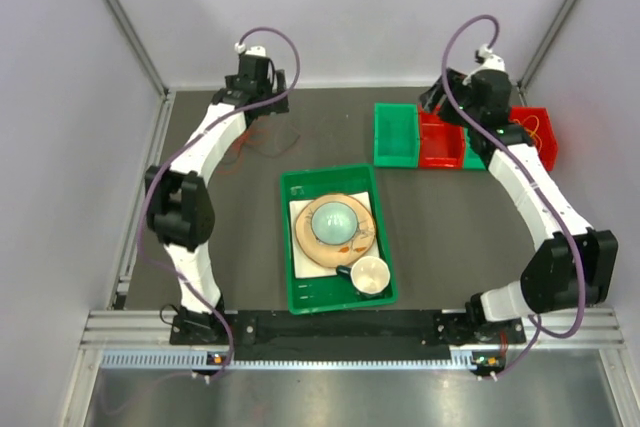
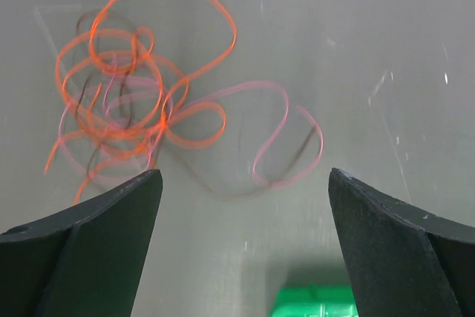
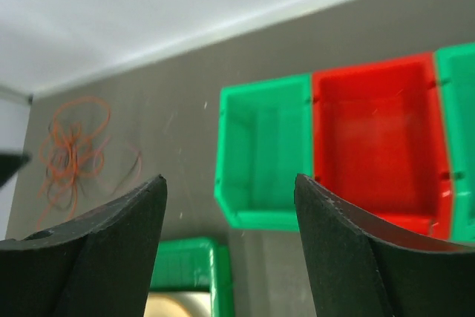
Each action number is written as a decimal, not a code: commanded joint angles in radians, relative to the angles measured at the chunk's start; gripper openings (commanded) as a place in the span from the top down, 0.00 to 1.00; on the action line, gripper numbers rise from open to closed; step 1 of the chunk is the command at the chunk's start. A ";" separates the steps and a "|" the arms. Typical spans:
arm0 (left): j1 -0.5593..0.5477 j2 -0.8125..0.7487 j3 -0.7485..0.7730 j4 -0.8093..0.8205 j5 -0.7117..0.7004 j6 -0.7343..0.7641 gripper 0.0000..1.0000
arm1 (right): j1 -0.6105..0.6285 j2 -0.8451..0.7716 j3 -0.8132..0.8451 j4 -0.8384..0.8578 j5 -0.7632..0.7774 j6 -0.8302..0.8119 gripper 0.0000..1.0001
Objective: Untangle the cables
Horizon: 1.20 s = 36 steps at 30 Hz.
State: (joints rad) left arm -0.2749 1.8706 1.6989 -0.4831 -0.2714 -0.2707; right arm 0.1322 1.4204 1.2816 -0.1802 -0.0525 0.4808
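The cables (image 2: 126, 102) lie in a loose tangle of orange, pink-red and dark thin wires on the dark table, with one pink loop (image 2: 286, 135) trailing off to the right. From above the cables (image 1: 256, 142) are at the back left, just in front of my left gripper (image 1: 260, 95). That left gripper (image 2: 244, 176) hangs open above the table, near the tangle and touching none of it. My right gripper (image 3: 230, 180) is open and empty, raised by the bins at the back right (image 1: 433, 99). In its view the cables (image 3: 74, 150) lie far off to the left.
A green bin (image 1: 395, 134) and a red bin (image 1: 440, 142) stand side by side at the back right, with another red bin (image 1: 535, 132) beyond them. A green tray (image 1: 300, 292) in the middle holds a plate, an upright bowl and a cup.
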 commanded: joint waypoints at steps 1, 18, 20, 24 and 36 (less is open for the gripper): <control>-0.006 0.162 0.149 -0.052 0.027 0.036 0.01 | 0.063 0.011 -0.016 -0.012 0.014 0.021 0.31; -0.010 0.357 0.409 -0.094 0.184 0.016 1.00 | 0.083 -0.032 -0.059 -0.018 -0.006 0.050 0.30; -0.009 0.252 0.403 -0.069 0.267 0.011 1.00 | 0.083 -0.031 -0.057 -0.005 -0.020 0.061 0.30; -0.007 0.070 0.392 0.009 0.438 -0.039 1.00 | 0.084 -0.020 -0.056 0.014 -0.046 0.087 0.30; -0.006 -0.165 0.447 0.212 0.704 -0.223 1.00 | 0.110 -0.020 -0.087 0.094 -0.112 0.130 0.30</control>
State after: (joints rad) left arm -0.2832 1.6859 2.1181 -0.3485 0.3012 -0.3965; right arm 0.2180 1.4330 1.2106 -0.1764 -0.1265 0.5873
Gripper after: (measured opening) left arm 0.012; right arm 0.696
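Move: The pink cable's loose loop lies about 5 cm ahead of the left hand, 4 cm to its right and 15 cm below. The tangle of orange cable is some 13 cm left of that loop and 3 cm farther out; the green tray's middle sits 27 cm nearer and 16 cm right of the loop, and the nearest green bin about 32 cm right, 2 cm farther out. From the right hand the loop is roughly 10 cm ahead, 42 cm left and 24 cm below. The pink cable's loop is pinched by the left fingers, which sink about 15 cm onto it, reaching slightly forward and right, and shut fully, then haul it steeply up over 45 cm, drawing back and a little right as the fingers tip up some 50 degrees and swing clockwise. The right hand, empty and open, eases left and down. ##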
